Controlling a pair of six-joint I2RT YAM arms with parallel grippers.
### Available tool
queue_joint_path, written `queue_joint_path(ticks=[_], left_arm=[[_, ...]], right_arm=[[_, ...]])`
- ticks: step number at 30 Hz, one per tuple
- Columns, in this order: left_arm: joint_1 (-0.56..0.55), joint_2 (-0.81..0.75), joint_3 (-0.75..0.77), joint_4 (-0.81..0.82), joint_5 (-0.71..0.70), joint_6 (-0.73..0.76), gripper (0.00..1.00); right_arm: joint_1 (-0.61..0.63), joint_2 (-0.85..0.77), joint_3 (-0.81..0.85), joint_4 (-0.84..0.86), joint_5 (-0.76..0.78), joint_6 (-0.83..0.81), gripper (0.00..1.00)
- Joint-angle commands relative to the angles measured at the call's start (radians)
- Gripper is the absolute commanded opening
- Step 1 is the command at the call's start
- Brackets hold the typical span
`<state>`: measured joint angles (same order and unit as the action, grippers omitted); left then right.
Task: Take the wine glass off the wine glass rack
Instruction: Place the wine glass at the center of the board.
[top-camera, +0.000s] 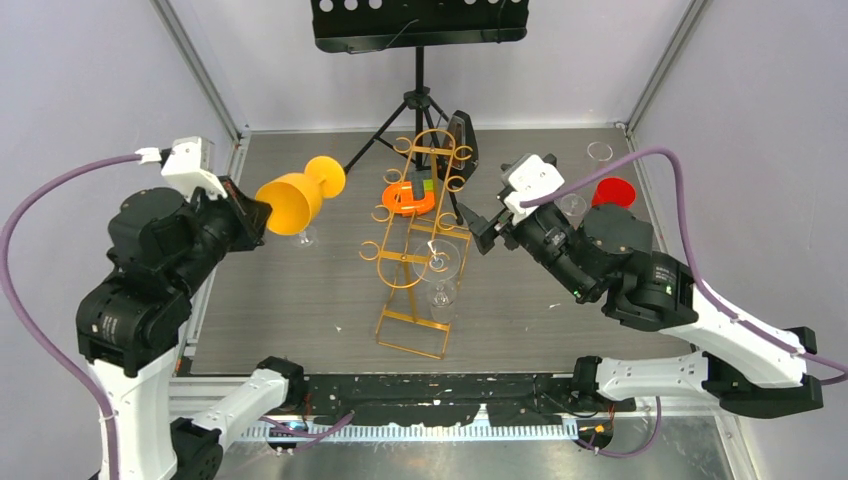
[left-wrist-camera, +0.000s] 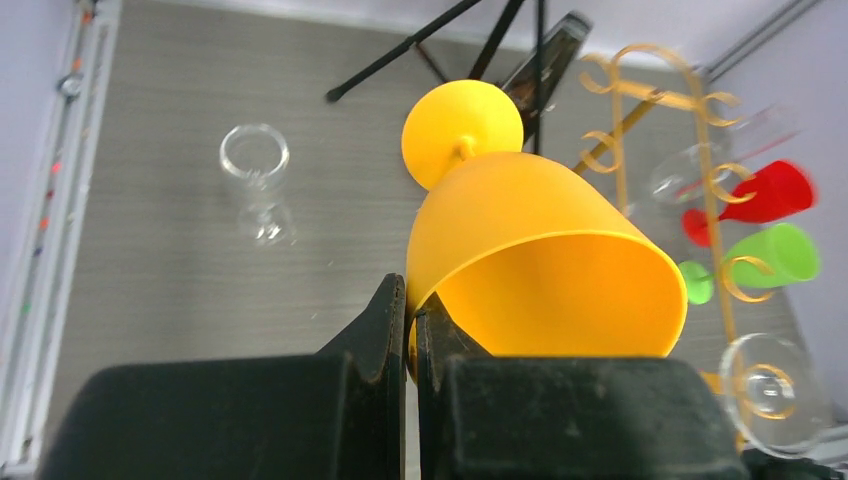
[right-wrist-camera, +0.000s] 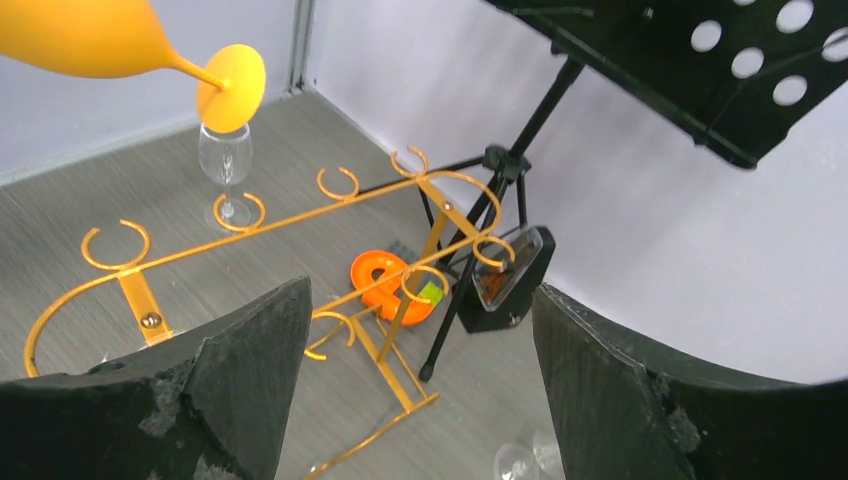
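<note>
My left gripper (top-camera: 262, 215) is shut on the rim of a yellow-orange wine glass (top-camera: 300, 200) and holds it sideways in the air, left of the gold wire wine glass rack (top-camera: 410, 346). In the left wrist view the fingers (left-wrist-camera: 395, 320) pinch the glass's wall (left-wrist-camera: 530, 250). A clear glass hangs from the rack's top hooks. My right gripper (top-camera: 478, 225) is open and empty, close to the rack's right side. In the right wrist view (right-wrist-camera: 420, 290) it faces the rack's rails (right-wrist-camera: 300, 213).
A black tripod music stand (top-camera: 419, 60) stands behind the rack, with an orange ring (top-camera: 408, 198) and a black device (top-camera: 461, 140) at its feet. A clear glass (left-wrist-camera: 255, 180) stands under the held glass. A red glass (top-camera: 612, 192) and clear glasses (top-camera: 600, 152) sit at the back right.
</note>
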<state>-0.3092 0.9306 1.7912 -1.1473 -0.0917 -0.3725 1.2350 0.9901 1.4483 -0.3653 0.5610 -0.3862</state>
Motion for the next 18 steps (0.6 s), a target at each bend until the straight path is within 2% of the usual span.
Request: queue_joint_path(ticks=[1, 7, 11, 18], left_arm=[[0.002, -0.006, -0.069, -0.06, -0.106, 0.028, 0.0], [0.002, 0.003, -0.199, -0.085, -0.129, 0.025, 0.0], [0.002, 0.029, -0.258, -0.083, -0.124, 0.033, 0.0], [0.006, 0.109, -0.325, -0.056, -0.091, 0.063, 0.0]], right_arm=[[0.0, 0.01, 0.075, -0.134, 0.105, 0.147, 0.87], [-0.011, 0.021, 0.084, -0.219, 0.178, 0.218, 0.87], [-0.038, 0.021, 0.069, -0.275, 0.155, 0.281, 0.87], [-0.196, 0.018, -0.017, -0.335, -0.097, 0.469, 0.87]])
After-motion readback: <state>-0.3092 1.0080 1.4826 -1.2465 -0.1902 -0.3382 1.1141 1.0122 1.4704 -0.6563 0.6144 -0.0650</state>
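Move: The yellow wine glass is already pinched by its rim in my left hand; the bare table I take it to lies about 15 cm ahead, 6 cm to the right and some 44 cm below. A clear glass stands about 23 cm ahead and 6 cm to the left, its middle 34 cm down; the gold rack's middle is some 9 cm ahead, 28 cm right and 30 cm down. From my empty right hand that bare patch is about 14 cm ahead, 37 cm left and 48 cm below. I lower the yellow glass almost straight down with my left hand, about 14 cm, into the space left of the rack, tipping the fingers some 25 degrees further downward with a little roll, left side rising, and keeping the rim pinched. My open right hand, touching nothing, sinks about 6 cm and drifts right beside the rack, tipping down and turning slightly clockwise. ##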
